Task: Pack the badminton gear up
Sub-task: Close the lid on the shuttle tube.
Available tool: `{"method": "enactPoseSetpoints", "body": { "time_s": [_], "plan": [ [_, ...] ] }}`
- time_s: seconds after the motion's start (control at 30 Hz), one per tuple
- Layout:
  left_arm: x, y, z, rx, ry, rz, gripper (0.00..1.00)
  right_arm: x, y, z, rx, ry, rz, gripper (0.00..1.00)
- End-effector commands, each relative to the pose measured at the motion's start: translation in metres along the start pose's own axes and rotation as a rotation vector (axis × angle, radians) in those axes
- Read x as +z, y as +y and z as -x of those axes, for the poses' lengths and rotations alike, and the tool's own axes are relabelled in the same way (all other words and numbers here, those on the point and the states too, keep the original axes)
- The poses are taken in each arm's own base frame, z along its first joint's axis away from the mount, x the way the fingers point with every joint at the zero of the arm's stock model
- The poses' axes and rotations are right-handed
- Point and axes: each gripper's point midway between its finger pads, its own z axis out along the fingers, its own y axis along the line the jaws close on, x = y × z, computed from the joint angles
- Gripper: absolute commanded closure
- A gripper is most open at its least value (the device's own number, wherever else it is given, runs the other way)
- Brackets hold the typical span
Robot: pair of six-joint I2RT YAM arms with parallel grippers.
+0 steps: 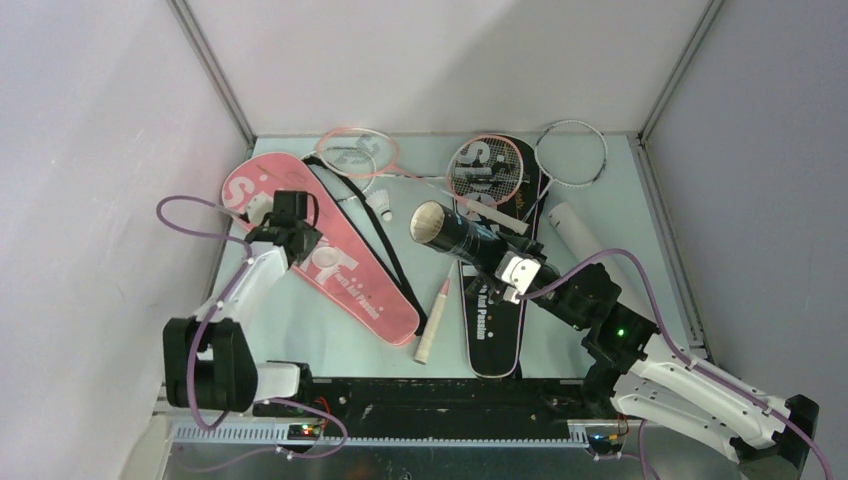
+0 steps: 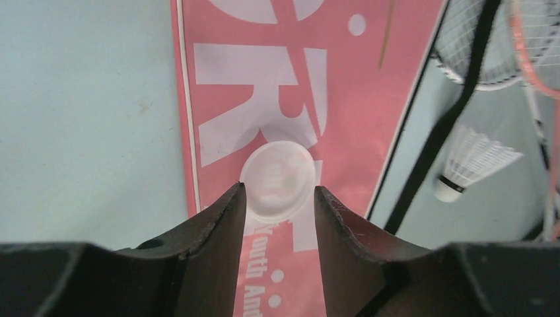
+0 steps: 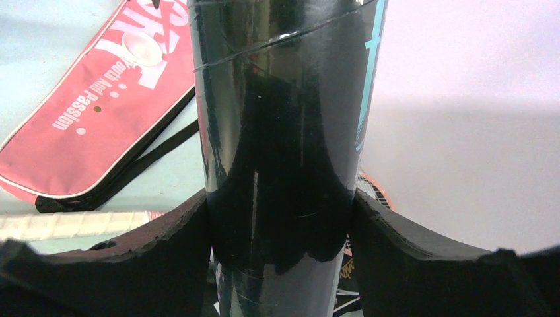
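A pink "SPORT" cover (image 1: 335, 265) lies at the left with a small translucent white lid (image 2: 277, 173) on it. My left gripper (image 2: 279, 191) hangs over that lid. Its fingers stand apart, above the lid, and do not touch it. A white shuttlecock (image 2: 472, 162) lies to the right of the cover. My right gripper (image 3: 280, 205) is shut on a black shuttle tube (image 1: 455, 235), held tilted above the black cover (image 1: 495, 310) with its open end to the left. Rackets (image 1: 360, 152) lie at the back.
A white tube (image 1: 590, 240) lies at the right, near a white-headed racket (image 1: 572, 152). A racket with a white-wrapped handle (image 1: 432, 325) lies between the two covers. A black strap (image 1: 385, 240) runs along the pink cover. Grey walls enclose the table on three sides.
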Motion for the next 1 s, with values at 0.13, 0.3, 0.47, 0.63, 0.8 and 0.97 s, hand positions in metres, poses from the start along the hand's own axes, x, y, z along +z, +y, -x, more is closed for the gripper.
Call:
{"method": "enactPoseSetpoints", "body": {
  "time_s": [0.13, 0.3, 0.47, 0.63, 0.8, 0.97],
  "plan": [
    [0.044, 0.004, -0.022, -0.066, 0.068, -0.01, 0.52, 0.0, -0.016, 0.028, 0.008, -0.102, -0.05, 0.7],
    [0.054, 0.011, -0.033, -0.037, 0.111, 0.015, 0.56, -0.001, -0.016, 0.029, 0.004, -0.104, -0.05, 0.7],
    [0.062, 0.017, -0.032, -0.038, 0.125, 0.03, 0.59, -0.001, -0.017, 0.027, 0.002, -0.097, -0.054, 0.7],
    [0.065, 0.025, -0.036, -0.016, 0.145, 0.073, 0.62, -0.003, -0.017, 0.027, 0.001, -0.094, -0.055, 0.7],
    [0.065, 0.027, -0.04, -0.016, 0.154, 0.07, 0.81, -0.003, -0.017, 0.027, -0.002, -0.092, -0.058, 0.7],
    [0.064, 0.024, -0.038, -0.016, 0.169, 0.051, 0.99, -0.004, -0.017, 0.027, -0.002, -0.092, -0.056, 0.7]
  ]
}}
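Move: The lid of the shuttle tube lies flat near the middle of the pink bag, only some 2 cm ahead of the left hand and 3 cm to its right, about 9 cm below. The remaining shuttlecock lies roughly 13 cm farther out than the lid and 13 cm to the lid's right. From the right hand, which still holds the tube, the lid is some 40 cm left, about 11 cm ahead and 24 cm below. Onto the lid's near-left rim comes the left hand, going almost straight down about 8.5 cm, fast at first and then easing, while the wrist tips some 10 degrees steeper. The half-open fingers narrow slowly on the way and close nearly shut at the bottom, pinching the rim. The right hand stays in place, keeping its grip on the tube. ##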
